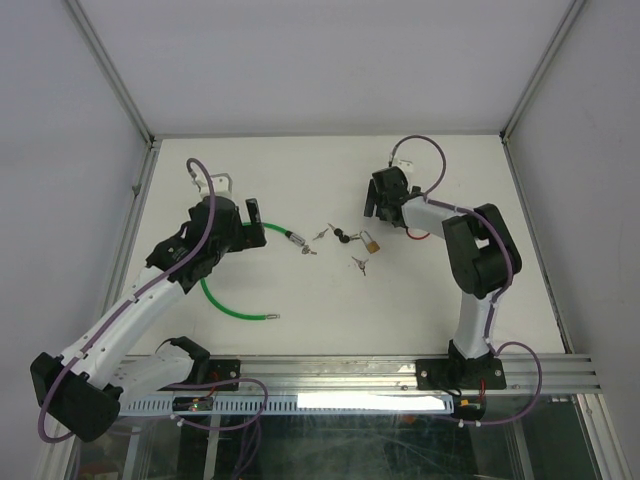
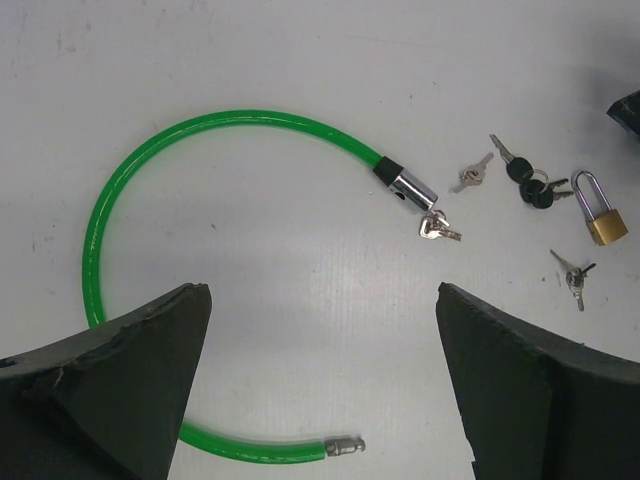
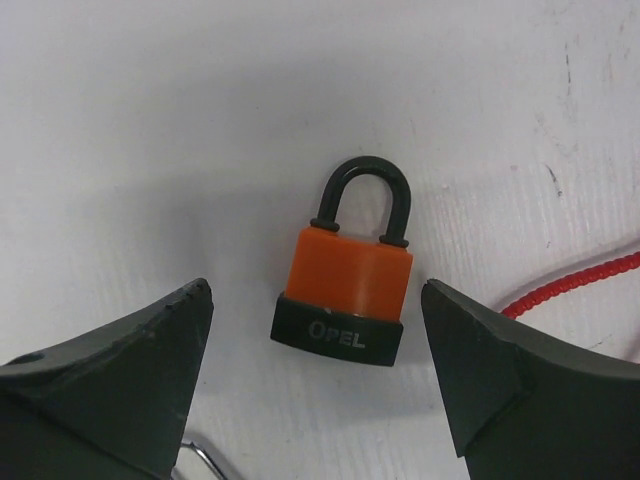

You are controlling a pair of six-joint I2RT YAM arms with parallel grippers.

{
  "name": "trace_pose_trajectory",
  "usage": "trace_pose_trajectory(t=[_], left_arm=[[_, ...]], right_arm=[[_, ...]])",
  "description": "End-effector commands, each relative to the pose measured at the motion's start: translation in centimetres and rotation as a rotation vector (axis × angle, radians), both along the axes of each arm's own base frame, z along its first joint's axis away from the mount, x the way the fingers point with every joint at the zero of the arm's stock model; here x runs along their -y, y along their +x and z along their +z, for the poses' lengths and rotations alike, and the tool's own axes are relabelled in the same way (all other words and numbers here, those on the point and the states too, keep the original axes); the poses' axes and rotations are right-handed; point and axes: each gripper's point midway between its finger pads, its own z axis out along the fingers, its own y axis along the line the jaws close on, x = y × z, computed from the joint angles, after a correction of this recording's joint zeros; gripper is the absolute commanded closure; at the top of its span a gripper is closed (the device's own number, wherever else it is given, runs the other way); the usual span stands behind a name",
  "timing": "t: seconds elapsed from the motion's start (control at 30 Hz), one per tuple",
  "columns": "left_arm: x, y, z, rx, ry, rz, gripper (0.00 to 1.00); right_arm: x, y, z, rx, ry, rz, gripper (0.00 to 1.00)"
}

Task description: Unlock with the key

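Observation:
An orange padlock with a black base and a black shackle lies flat on the white table. It sits just ahead of my open right gripper, whose fingertips stand apart on either side of it without touching. My left gripper hangs open over a green cable lock, with nothing between its fingers. A small key lies at the cable's chrome lock head. The cable's pin end lies loose. In the top view the right gripper covers the orange padlock.
Between the arms lie a brass padlock, a silver key pair, black-headed keys and another key pair. A red cord runs to the right of the orange padlock. A metal frame edges the table.

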Motion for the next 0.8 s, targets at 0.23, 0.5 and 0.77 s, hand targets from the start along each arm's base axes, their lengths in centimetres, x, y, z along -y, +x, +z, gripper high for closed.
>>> trace_pose_trajectory(t=[0.23,0.5,0.77], left_arm=[[0.0,0.1,1.5,0.055,-0.03,-0.031,0.01],[1.1,-0.3,2.6,0.115,-0.096,-0.108,0.01],[2.7,-1.0,3.4,0.138,-0.22,-0.163,0.01]], right_arm=[[0.4,0.5,-0.6,0.005,0.059,-0.064,0.35],[0.0,-0.6,2.7,0.059,0.081,-0.008,0.59],[-2.6,-4.9,6.3,0.091,0.093,0.152,0.67]])
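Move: The orange padlock lies almost between your open right fingers, about 1 cm ahead, 1 cm to the right and 1 cm below the hand point. From that hand the gold padlock is some 8 cm back and 4 cm left, the black keys roughly 6 cm back and 11 cm left, and the red cord loop about 3 cm back and 9 cm right. From the left hand the orange padlock lies about 17 cm ahead, 34 cm right and 17 cm below. Sink the right gripper about 1 cm, easing slightly right, and close the fingers to half open so the pads pinch the lower body of the orange padlock from both sides. Keeping that grip, draw it back about 4 cm towards the gold padlock, rising late by 1 or 2 cm. Ease the empty, open left gripper just under 2 cm back and right, turning it a little clockwise. ##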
